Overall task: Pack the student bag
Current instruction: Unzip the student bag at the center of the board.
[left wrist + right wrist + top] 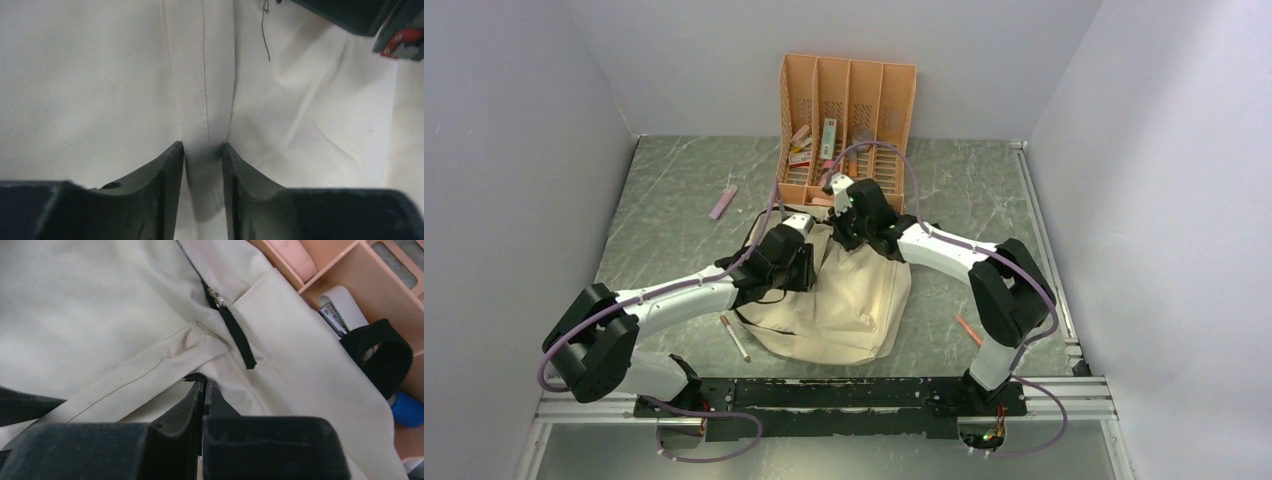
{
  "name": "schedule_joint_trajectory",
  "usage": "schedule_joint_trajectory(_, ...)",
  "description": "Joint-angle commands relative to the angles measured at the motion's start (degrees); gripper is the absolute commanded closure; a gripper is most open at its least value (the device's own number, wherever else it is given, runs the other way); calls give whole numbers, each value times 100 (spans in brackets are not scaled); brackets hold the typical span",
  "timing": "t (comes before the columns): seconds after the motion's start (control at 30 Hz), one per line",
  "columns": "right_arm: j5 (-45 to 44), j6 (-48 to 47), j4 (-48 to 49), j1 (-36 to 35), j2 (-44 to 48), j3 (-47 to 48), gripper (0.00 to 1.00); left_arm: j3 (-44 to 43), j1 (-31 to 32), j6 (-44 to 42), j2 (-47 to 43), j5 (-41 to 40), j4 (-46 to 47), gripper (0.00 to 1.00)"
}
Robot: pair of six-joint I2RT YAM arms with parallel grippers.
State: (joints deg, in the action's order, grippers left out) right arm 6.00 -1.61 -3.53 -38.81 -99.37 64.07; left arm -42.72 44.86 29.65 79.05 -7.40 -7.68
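The student bag (849,300), cream fabric, lies flat in the middle of the table. My left gripper (802,240) is over the middle of the bag. In the left wrist view its jaws (202,146) stand partly apart around a raised, stitched fold of the bag (192,75), and a thin gap shows beside the fold. My right gripper (846,238) is at the bag's top edge. Its jaws (205,383) are pressed together on the bag's fabric by a black trim edge, just below the black zipper pull (239,340).
The orange slotted organiser (849,100) stands just behind the bag, holding a stapler (336,310) and small items. A black strap loop (382,352) lies against it. A pink eraser-like bar (723,202), a pen (735,338) and an orange pencil (969,329) lie on the table.
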Motion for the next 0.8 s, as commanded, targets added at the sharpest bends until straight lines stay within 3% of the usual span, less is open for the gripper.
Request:
schedule_joint_trajectory(0.0,-487,56,327,213,111,72,100,40,38,-1,-204,-282,33,72)
schedule_joint_trajectory(0.17,-922,19,487,250,-68,250,100,236,38,-13,-537,-193,-28,94)
schedule_joint_trajectory(0.43,-1300,-119,474,257,-225,350,100,455,40,87,-755,-4,90,95)
schedule_joint_trajectory(0.5,-1236,-132,505,258,-64,271,93,547,32,135,-791,105,207,95)
schedule_joint_trajectory(0.63,-977,112,602,255,511,-33,67,735,32,208,-768,333,499,95)
schedule_joint_trajectory(0.77,-1108,755,480,257,1117,-362,56,952,32,271,-733,581,723,95)
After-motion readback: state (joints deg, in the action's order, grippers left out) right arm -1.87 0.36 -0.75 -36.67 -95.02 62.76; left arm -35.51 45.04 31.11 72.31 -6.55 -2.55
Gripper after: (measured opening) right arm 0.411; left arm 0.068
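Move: The beige fold beside the bag's zipper lies right between the left fingertips, about 1 cm below the hand point. The black zip pull already held by the right hand is some 8 cm ahead and 5 cm right of the left hand. From the right hand, the second zip pull lies about 4 cm ahead, 2 cm left and 1 cm below; the caddy's black loop 8 cm ahead, 5 cm right; the blue cap 6 cm ahead, 10 cm right, both slightly lower. The held zip pull is drawn forward by the closed right fingers, about 2.5 cm towards the caddy and slightly right; they then open and let go, the hand rising some 3 cm and slipping 2 cm right. Meanwhile the left fingers shut on the beige fold, raise it about 1.5 cm, then ease back and down a little over 1 cm, keeping the pinch. ##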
